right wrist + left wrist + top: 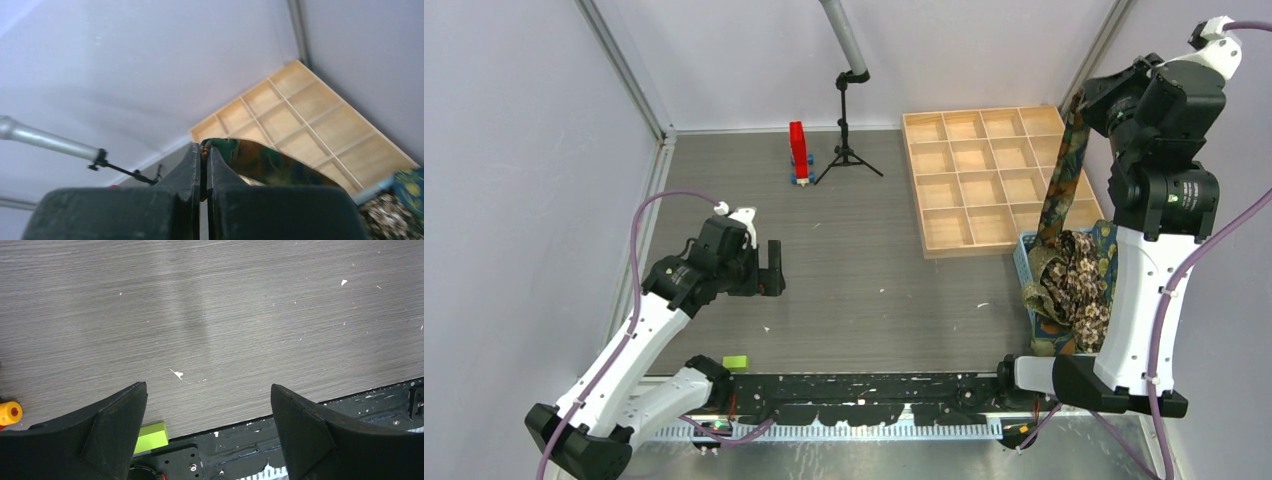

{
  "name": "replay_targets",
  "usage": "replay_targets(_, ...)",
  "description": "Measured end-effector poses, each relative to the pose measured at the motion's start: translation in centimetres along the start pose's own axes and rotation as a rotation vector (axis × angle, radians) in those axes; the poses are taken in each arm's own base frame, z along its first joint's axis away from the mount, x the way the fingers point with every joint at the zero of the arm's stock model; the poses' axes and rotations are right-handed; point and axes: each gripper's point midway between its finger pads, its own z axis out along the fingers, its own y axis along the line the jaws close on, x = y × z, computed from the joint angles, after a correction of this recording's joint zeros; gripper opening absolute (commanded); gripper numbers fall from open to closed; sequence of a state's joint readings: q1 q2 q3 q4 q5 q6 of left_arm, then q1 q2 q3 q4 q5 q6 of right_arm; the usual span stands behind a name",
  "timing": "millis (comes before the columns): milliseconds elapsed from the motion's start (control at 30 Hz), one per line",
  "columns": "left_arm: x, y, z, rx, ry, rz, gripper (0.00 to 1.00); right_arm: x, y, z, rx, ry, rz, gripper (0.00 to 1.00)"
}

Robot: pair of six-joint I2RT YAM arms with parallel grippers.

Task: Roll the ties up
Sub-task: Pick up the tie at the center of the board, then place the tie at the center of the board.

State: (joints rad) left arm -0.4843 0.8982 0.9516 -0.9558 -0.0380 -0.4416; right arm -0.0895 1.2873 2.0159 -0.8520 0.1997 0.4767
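My right gripper (1081,103) is raised high at the right, shut on the end of a dark tie (1060,180) with a teal and orange pattern. That tie hangs down from the fingers into the light blue basket (1024,262). In the right wrist view the tie (270,162) leaves the pinched fingertips and trails to the right. More ties (1079,285), one spotted brown and one navy with yellow, lie heaped in the basket. My left gripper (775,266) hovers open above the left part of the table, with only bare tabletop between its fingers (125,410).
A wooden compartment tray (979,175) lies at the back right, next to the basket. A red block stack (799,152) and a small black tripod (846,140) stand at the back centre. A green block (735,361) sits at the table's near edge, by the left arm's base.
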Motion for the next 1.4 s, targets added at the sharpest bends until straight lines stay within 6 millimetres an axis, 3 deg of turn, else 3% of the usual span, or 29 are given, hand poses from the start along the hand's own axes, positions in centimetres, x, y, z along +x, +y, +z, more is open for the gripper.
replay_targets(367,-0.1,0.1,-0.2,-0.001,-0.010,0.000,0.96,-6.3,8.4,-3.0,-0.370,-0.119,0.150,0.00)
replay_targets(600,-0.1,0.1,-0.2,-0.001,-0.013,0.000,0.96,-9.4,12.6,-3.6,-0.552,-0.156,0.261,0.00)
replay_targets(933,-0.2,0.1,-0.3,0.000,-0.017,-0.001,0.96,-13.2,16.6,-3.4,-0.750,-0.231,0.391,0.00)
replay_targets(1200,-0.2,0.1,-0.3,-0.001,-0.016,-0.001,0.96,-17.2,19.3,-6.6,-0.920,-0.355,0.493,0.00)
replay_targets(1400,-0.2,0.2,-0.3,-0.008,-0.019,-0.001,0.96,-18.1,22.0,-8.1,-1.008,-0.441,0.539,0.00)
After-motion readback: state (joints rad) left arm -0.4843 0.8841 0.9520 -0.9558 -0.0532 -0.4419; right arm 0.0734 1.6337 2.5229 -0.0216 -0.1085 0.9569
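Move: The right hand already has one end of the tie pinched in shut fingers, and the tie hangs into the blue basket. From this hand the board's centre lies about 36 cm to the left, level ahead and some 50 cm down; the basket about 11 cm back and 8 cm right, the wooden tray 14 cm ahead and 8 cm left, both nearly as far down. From the idle left hand the board's centre is about 11 cm ahead, 19 cm right and 17 cm down. The right hand keeps its shut-fingered pinch on the tie's end and hauls it steadily upward by some 27 cm, drifting about 12 cm left as it climbs, so that the tie is drawn up out of the basket and across to the board side. Meanwhile the wrist tips the fingers from nearly level to steeply upward, almost 60 degrees, and swings them counter-clockwise to the left. ##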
